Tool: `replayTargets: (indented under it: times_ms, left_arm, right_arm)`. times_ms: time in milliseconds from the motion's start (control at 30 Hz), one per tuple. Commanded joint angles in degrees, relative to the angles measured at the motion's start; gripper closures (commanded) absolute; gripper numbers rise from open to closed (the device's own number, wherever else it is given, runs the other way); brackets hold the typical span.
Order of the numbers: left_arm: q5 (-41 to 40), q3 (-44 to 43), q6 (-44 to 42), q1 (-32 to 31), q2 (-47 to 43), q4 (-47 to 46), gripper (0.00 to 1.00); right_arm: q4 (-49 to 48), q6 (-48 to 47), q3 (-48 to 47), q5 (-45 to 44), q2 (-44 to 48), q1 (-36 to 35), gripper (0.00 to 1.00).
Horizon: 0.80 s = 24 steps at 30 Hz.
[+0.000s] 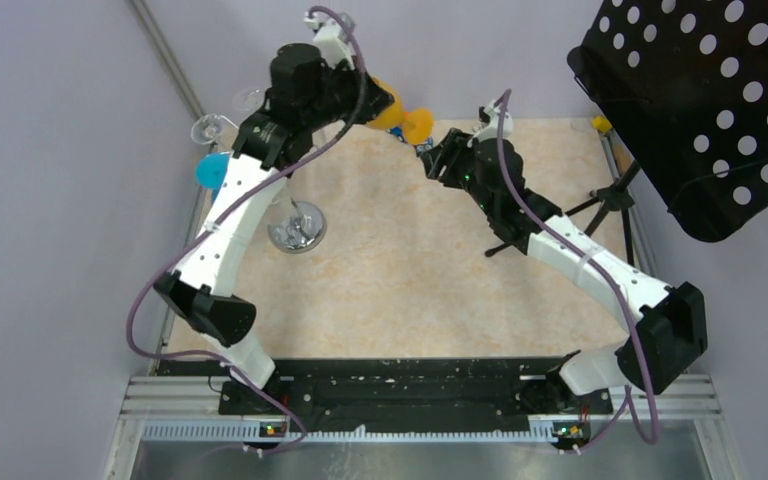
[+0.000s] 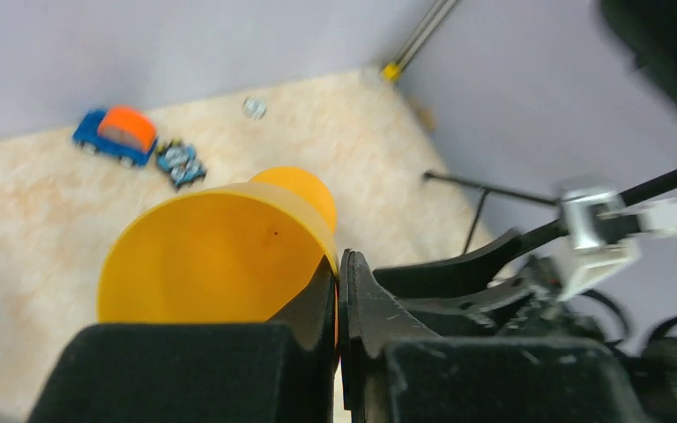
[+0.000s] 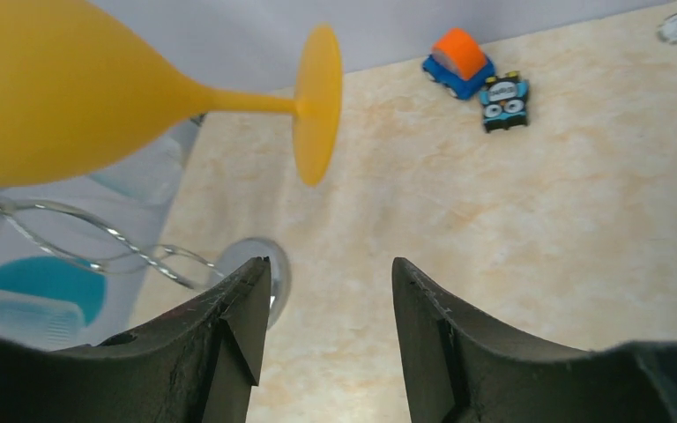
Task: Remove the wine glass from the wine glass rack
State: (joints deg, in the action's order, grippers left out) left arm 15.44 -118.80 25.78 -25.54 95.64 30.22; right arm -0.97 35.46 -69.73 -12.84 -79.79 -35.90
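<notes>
An orange wine glass (image 1: 397, 110) hangs in the air, lying sideways over the far middle of the table. My left gripper (image 2: 339, 284) is shut on the rim of its bowl (image 2: 212, 256). The glass's stem and round foot (image 3: 317, 101) point toward my right gripper (image 3: 331, 282), which is open and empty just below the foot. The wine glass rack (image 1: 297, 228) stands at the left, its chrome wire arms (image 3: 97, 251) and mirrored base behind my right gripper's left finger. The orange glass is clear of the rack.
A blue glass (image 1: 210, 172) and clear glasses (image 1: 208, 128) hang on the rack. A blue and orange toy car (image 3: 458, 57) and a small toy (image 3: 504, 101) lie at the far edge. A black perforated music stand (image 1: 700, 100) overhangs the right side.
</notes>
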Motion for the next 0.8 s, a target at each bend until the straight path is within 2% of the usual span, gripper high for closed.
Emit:
replayTargets:
  times_ms: [0, 200, 300, 433, 767]
  left_arm:
    - [-8.37, -3.2, -9.02, -4.08, 4.47, 11.3, 1.0]
    - [-14.52, -6.48, -11.85, -8.4, 12.11, 19.79, 1.0]
    - [-14.91, -6.46, -12.17, -8.92, 15.47, 20.67, 1.0]
    - [-14.91, -6.72, -13.23, -9.16, 19.42, 19.57, 1.0]
    - [-21.3, -6.64, -16.76, -9.22, 26.17, 15.19, 1.0]
  right_arm:
    - [3.12, -12.87, 1.7, -5.69, 3.6, -0.29, 0.45]
    - [7.01, -12.53, 5.17, -16.8, 8.17, -0.24, 0.45]
    - [9.27, -10.97, 5.84, -19.53, 9.12, -0.27, 0.45]
    - [9.74, -10.09, 6.92, -19.48, 10.22, -0.23, 0.45]
    - [10.2, -10.04, 7.54, -19.07, 10.93, -0.27, 0.46]
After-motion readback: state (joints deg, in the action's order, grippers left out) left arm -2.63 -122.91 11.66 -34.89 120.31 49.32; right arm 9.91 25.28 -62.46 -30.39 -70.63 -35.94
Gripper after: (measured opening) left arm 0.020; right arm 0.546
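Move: The left hand holds the yellow wine glass by its rim, with the foot slanting to the right, over an open spot of table about 6 cm ahead, 3 cm right and some 44 cm below. The rack's base stands 5 cm ahead and about 20 cm left of this hand, the toy car 30 cm ahead and 4 cm right, the owl toy 25 cm ahead and 10 cm right, all at table level. From the empty right hand that spot lies about 8 cm ahead, 7 cm left and 30 cm down. The left hand, keeping its pinch on the rim of the glass, sinks almost straight down about 26 cm towards the open table right of the rack, fast at first and then easing off, while the wrist turns some 40 degrees so that its left side rises, the fingertips tip down and the foot of the glass swings under the bowl. Meanwhile the empty right hand, its fingers still open, draws off about 9 cm to the right and a little down, away from the glass, its left side dipping and the hand turning somewhat clockwise. ##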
